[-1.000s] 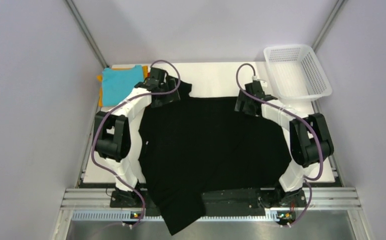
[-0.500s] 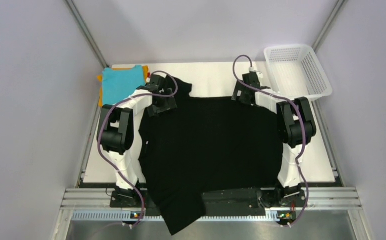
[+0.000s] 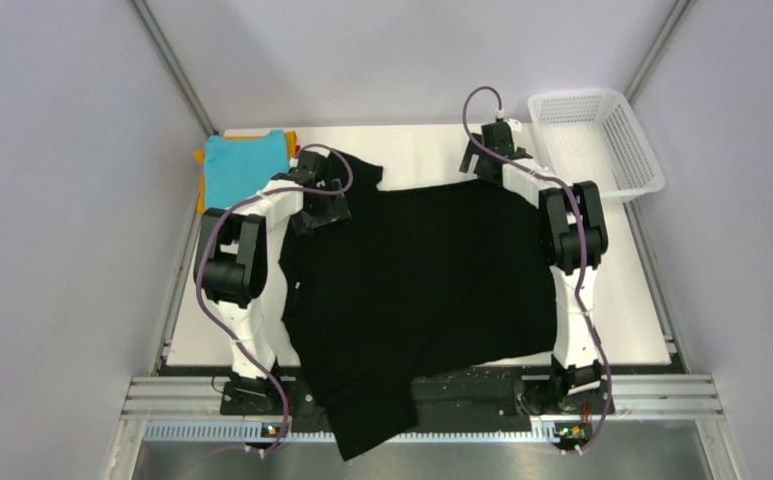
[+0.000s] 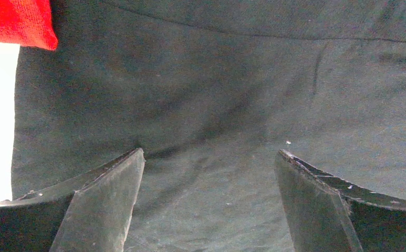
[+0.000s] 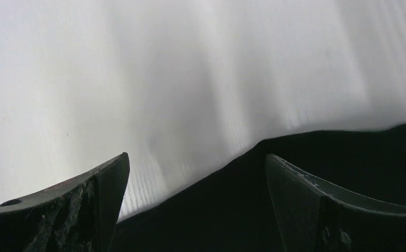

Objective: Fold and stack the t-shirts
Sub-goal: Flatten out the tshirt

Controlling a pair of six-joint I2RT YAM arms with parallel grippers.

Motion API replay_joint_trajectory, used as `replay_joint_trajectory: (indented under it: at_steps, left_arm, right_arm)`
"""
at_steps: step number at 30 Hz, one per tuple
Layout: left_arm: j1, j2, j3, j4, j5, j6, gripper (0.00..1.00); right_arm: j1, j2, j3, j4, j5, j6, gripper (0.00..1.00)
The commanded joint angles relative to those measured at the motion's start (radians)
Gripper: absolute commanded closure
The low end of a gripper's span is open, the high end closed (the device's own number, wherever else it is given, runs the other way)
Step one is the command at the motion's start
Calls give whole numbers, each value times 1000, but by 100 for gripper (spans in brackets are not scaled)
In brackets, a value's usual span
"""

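A large black t-shirt [image 3: 422, 280] lies spread over the table's middle, one corner hanging over the near edge. My left gripper [image 3: 322, 200] hovers open over its far left part; in the left wrist view the left gripper [image 4: 208, 152] shows only black cloth [image 4: 216, 94] between its fingers. My right gripper [image 3: 480, 165] is open at the shirt's far right edge. In the right wrist view the right gripper [image 5: 196, 155] straddles the black hem [image 5: 274, 173] and white table. A folded teal tee [image 3: 237, 165] lies on an orange-yellow one [image 3: 201, 190] at far left; a red corner [image 4: 17, 21] shows.
A white mesh basket [image 3: 592, 140] stands at the far right corner. The white table top [image 3: 422, 155] shows beyond the shirt and along its right side. Grey walls close in on both sides, and a metal rail [image 3: 422, 395] runs along the near edge.
My right arm has swung away and leftward to the shirt's far right edge. The shirt's right side has shifted inward, baring table at near right. The left arm moved down and slightly sideways.
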Motion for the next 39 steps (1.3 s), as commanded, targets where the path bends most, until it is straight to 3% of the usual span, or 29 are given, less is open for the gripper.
replay_joint_trajectory:
  at_steps: [1, 6, 17, 21, 33, 39]
  left_arm:
    - [11, 10, 18, -12, -24, 20, 1]
    - [12, 26, 50, -7, -12, 9, 1]
    - [16, 226, 297, -66, -6, -16, 1]
    - [18, 300, 429, -150, -29, -6, 1]
    - [39, 561, 841, -208, 27, 44, 1]
    - [70, 629, 930, -94, 120, 18, 1]
  right_arm:
    - [-16, 63, 161, -5, 14, -48, 1]
    - [-17, 22, 207, -75, 20, -68, 1]
    - [-9, -340, -307, -53, -27, -30, 1]
    - [-11, -381, -424, -57, -1, -12, 1]
    - [-25, -261, -340, -96, 30, 14, 1]
    - [-48, -204, -274, -107, 57, 10, 1]
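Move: The left hand's fingertips are already on the black t-shirt, its middle some 21 cm back and 26 cm to the right of them; its far-left sleeve is about 11 cm ahead and 9 cm right, and the folded stack 11 cm ahead, 22 cm left. The right hand is at the far edge, the black t-shirt's middle about 36 cm back and 16 cm left, the white basket 3 cm ahead and 36 cm right. With its open fingers still down on the black t-shirt, the left hand drags the cloth straight forward about 16 cm, staying nearly level and passing to the right of the folded stack. The right hand reaches a little past the far edge, lifts about 3 cm and draws back some 15 cm, drifting right and tipping roughly 10 degrees further down, then sets its open fingers on the cloth and starts forward again by 2 to 3 cm. ##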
